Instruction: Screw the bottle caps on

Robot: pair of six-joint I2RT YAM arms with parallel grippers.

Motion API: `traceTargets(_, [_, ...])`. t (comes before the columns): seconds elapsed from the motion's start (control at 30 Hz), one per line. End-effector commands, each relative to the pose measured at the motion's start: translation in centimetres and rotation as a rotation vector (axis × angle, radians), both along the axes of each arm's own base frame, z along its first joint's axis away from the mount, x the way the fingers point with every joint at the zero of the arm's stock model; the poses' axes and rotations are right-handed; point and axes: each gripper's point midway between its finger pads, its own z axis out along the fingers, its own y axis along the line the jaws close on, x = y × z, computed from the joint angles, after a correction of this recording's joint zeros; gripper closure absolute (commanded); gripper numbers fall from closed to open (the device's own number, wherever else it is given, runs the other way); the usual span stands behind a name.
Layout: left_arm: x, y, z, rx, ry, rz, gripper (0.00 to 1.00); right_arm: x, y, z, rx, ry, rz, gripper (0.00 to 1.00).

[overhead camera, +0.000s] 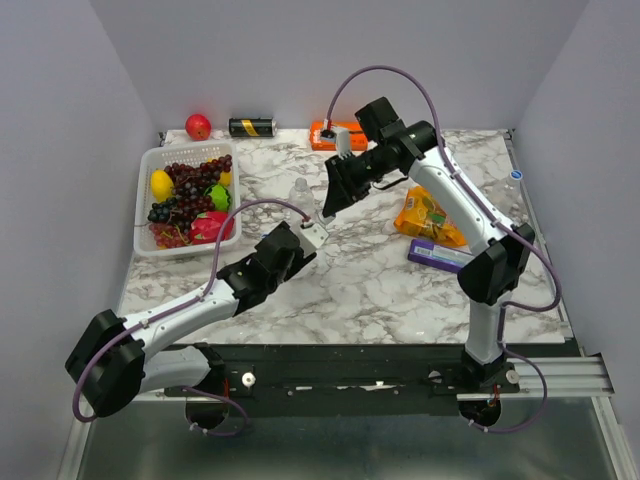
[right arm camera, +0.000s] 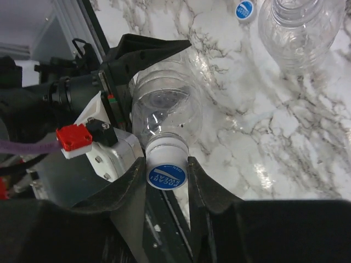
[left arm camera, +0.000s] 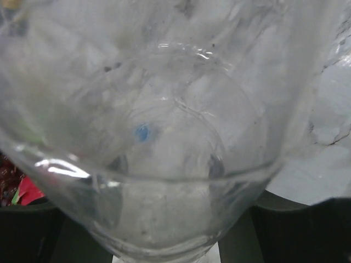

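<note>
A clear bottle (right arm camera: 164, 118) lies tilted in my left gripper (overhead camera: 303, 240), which is shut on its body. In the left wrist view the bottle (left arm camera: 175, 109) fills the frame, and the gripper's black fingers show plainly at the bottom on either side of it. My right gripper (right arm camera: 167, 171) is shut on a blue-topped bottle cap (right arm camera: 167, 176) that sits on this bottle's neck. In the top view the right gripper (overhead camera: 328, 208) meets the left one at mid table. A second bottle (right arm camera: 299, 27) stands open beside a loose cap (right arm camera: 244, 9); from above that bottle (overhead camera: 300, 192) is just behind the grippers.
A white basket (overhead camera: 150, 160) of fruit stands at the back left, with a red apple (overhead camera: 198, 126) and a black-and-gold can (overhead camera: 251, 127) behind it. An orange packet (overhead camera: 335, 133), a yellow snack bag (overhead camera: 428, 215) and a purple bar (overhead camera: 440, 255) lie on the right half.
</note>
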Motion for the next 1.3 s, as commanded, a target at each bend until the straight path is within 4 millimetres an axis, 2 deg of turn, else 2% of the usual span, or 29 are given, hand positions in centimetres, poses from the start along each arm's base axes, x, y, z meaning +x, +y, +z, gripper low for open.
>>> traceTargets(0.0, [3.3,-0.4,7.6,-0.173,-0.196,0.149,1.00,-3.0,0.8,-1.6,-0.027,0.336,-0.045,0.98])
traceTargets(0.03, [3.1,-1.0,7.2,-0.173,-0.174,0.111,1.00,-2.1,0.5,-0.6,0.028,0.297,-0.018,0.67])
traceTargets(0.07, [2.7,-1.2,6.6,-0.159,-0.149,0.082,1.00,-0.8,0.6,2.3,0.093,0.190,-0.004,0.54])
traceTargets(0.13, [1.9,-2.4,5.8,-0.168,-0.107,-0.009,1.00,1.7,-0.5,5.0,0.138,0.008,-0.004,0.38])
traceTargets(0.2, [0.7,-2.8,4.4,-0.148,-0.041,-0.071,1.00,2.4,-1.8,9.1,0.202,-0.165,0.005,0.33])
traceTargets(0.23, [0.4,-2.9,4.0,-0.148,-0.017,-0.098,1.00,2.8,-2.9,10.0,0.216,-0.238,0.018,0.32])
traceTargets(0.27, [-0.7,-3.9,3.1,-0.153,0.044,-0.196,1.00,2.3,-3.4,11.0,0.232,-0.292,0.041,0.31])
traceTargets(0.3, [-1.2,-4.2,2.8,-0.147,0.060,-0.234,1.00,1.7,-3.8,9.8,0.220,-0.293,0.077,0.31])
traceTargets(0.33, [-1.5,-4.6,2.8,-0.149,0.074,-0.270,1.00,-0.3,-4.9,11.7,0.251,-0.462,0.183,0.31])
traceTargets(0.37, [-2.5,-5.3,2.6,-0.142,0.104,-0.369,1.00,-1.5,-5.4,11.2,0.256,-0.509,0.248,0.31])
traceTargets(0.4, [-3.1,-5.7,2.6,-0.136,0.120,-0.430,1.00,-2.6,-5.9,8.3,0.240,-0.492,0.308,0.31])
traceTargets(0.43, [-3.4,-5.9,2.9,-0.127,0.119,-0.472,1.00,-4.9,-7.0,9.6,0.270,-0.685,0.422,0.32])
traceTargets(0.5, [-4.4,-6.4,3.4,-0.097,0.116,-0.592,1.00,-6.1,-7.8,8.8,0.254,-0.844,0.505,0.32])
traceTargets(0.53, [-4.7,-6.4,3.8,-0.083,0.098,-0.629,1.00,-6.6,-8.1,6.3,0.218,-0.890,0.573,0.32])
traceTargets(0.57, [-5.2,-6.3,3.6,-0.065,0.106,-0.662,1.00,-7.6,-8.7,7.1,0.215,-0.979,0.595,0.32])
traceTargets(0.63, [-5.5,-6.3,4.0,-0.024,0.069,-0.725,1.00,-7.5,-8.6,6.4,0.192,-1.075,0.645,0.33])
traceTargets(0.87, [-5.9,-6.5,4.1,0.040,0.025,-0.824,1.00,-8.0,-7.7,6.5,0.181,-1.257,0.840,0.35])
traceTargets(0.97, [-5.9,-6.7,4.5,0.023,0.028,-0.824,1.00,-9.1,-7.1,5.9,0.191,-1.286,0.944,0.34])
traceTargets(1.13, [-5.7,-6.9,4.6,0.000,0.032,-0.804,1.00,-12.3,-7.5,4.0,0.219,-1.284,1.144,0.35])
traceTargets(1.27, [-5.6,-7.0,4.7,-0.016,0.026,-0.797,1.00,-12.9,-7.4,3.2,0.223,-1.303,1.175,0.34])
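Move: The right fingers already pinch the cap on the tilted bottle that the left hand holds; the cap lies about 5 cm right of the left hand, 1 cm ahead and some 9 cm above. From the right hand, the standing bottle is roughly 9 cm ahead, 7 cm left and 14 cm below, and the loose cap about 6 cm ahead, 15 cm left and 21 cm below. Right fingers release the cap, rise, then draw back-right some 12 cm; left carries the bottle back-right, turning clockwise. ##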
